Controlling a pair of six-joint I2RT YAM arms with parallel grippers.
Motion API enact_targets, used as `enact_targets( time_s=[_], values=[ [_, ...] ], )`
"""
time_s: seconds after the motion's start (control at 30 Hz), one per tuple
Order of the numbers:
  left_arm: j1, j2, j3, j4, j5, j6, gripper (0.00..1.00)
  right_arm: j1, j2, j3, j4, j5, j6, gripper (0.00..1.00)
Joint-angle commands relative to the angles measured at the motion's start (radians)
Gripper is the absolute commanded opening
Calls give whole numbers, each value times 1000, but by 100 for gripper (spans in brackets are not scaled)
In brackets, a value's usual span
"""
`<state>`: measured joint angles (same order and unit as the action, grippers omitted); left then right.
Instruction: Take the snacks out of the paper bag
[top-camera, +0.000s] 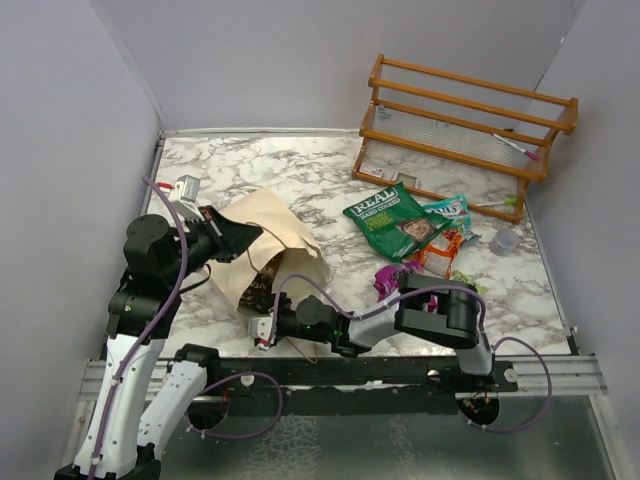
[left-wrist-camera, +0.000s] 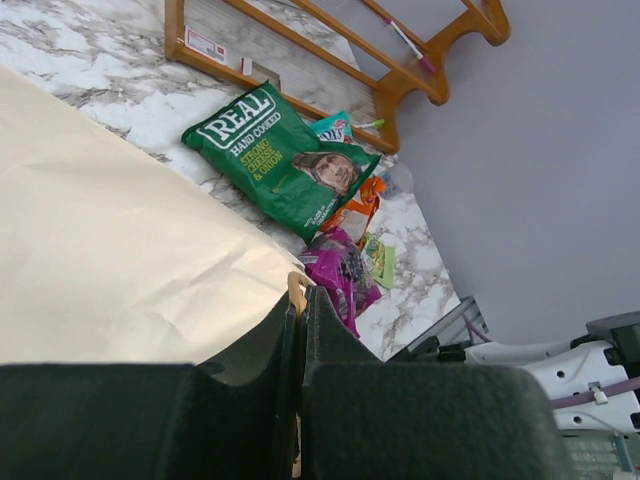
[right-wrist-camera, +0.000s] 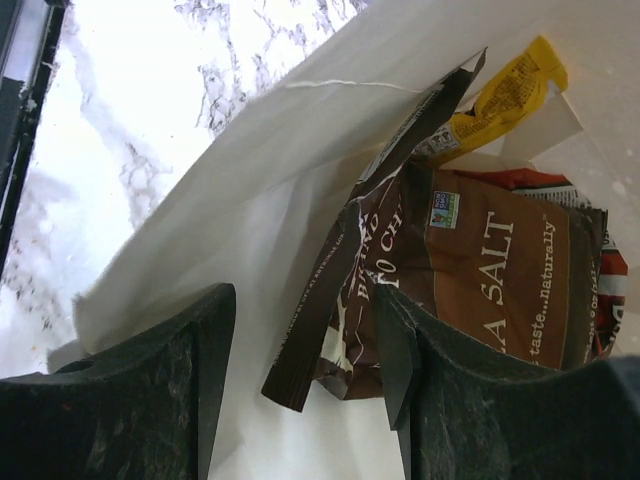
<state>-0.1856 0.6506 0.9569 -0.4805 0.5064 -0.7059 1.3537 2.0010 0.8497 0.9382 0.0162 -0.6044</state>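
The cream paper bag (top-camera: 272, 228) lies on its side, mouth toward the arms. My left gripper (top-camera: 243, 236) is shut on its cord handle; a tan strip of the handle shows between the fingertips of the left gripper (left-wrist-camera: 300, 296). My right gripper (top-camera: 263, 331) is at the mouth, open. In the right wrist view the right gripper (right-wrist-camera: 305, 300) has its jaws on either side of a corner of the dark brown packet (right-wrist-camera: 480, 270). A yellow packet (right-wrist-camera: 500, 95) and a red one (right-wrist-camera: 612, 290) lie deeper inside. A green bag (top-camera: 395, 220), magenta packet (top-camera: 385, 278) and orange packet (top-camera: 440, 250) lie on the table.
An orange wooden rack (top-camera: 465, 120) stands at the back right. A clear plastic cup (top-camera: 505, 241) sits right of the snack pile. A light-green packet (left-wrist-camera: 380, 260) lies beside the magenta one. Grey walls close in on both sides of the marble table (top-camera: 320, 170).
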Motion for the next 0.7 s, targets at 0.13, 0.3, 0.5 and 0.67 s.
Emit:
enact_targets(
  time_s=[0.13,0.3,0.5,0.67],
  values=[
    [0,-15,24,18,29,-11,0,-30,109,111,52,5,4,54],
    [0,-20,26,7,26,-8,0,-53,154,162,50,39,5,45],
    [1,-19,32,-3,23,-3,0,-84,167,189,18,36,41,35],
    [0,-20,30,-16,10,4,0,-85,91,173,-60,1,87,9]
  ],
)
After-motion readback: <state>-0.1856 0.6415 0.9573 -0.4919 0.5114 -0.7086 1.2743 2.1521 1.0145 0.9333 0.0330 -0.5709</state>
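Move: Just inside the mouth of the tipped paper bag, the right hand has the brown chip bag some 6 cm ahead, a couple of centimetres to its left and slightly lower, its near edge already between the open fingers. The yellow packet lies deeper in, about 8 cm ahead and 9 cm left, with the red snack bag some 10 cm ahead and 6 cm left. From the left hand, the brown chip bag is roughly 27 cm below and 5 cm left, level fore and aft. Sweeping forward about 5 cm and some 2 cm farther left into the paper bag, the right hand sinks slightly and turns a little clockwise. Its fingers close most of the way from half open and pinch the upright edge of the brown chip bag; the left hand stays put, still gripping the paper bag's handle. ##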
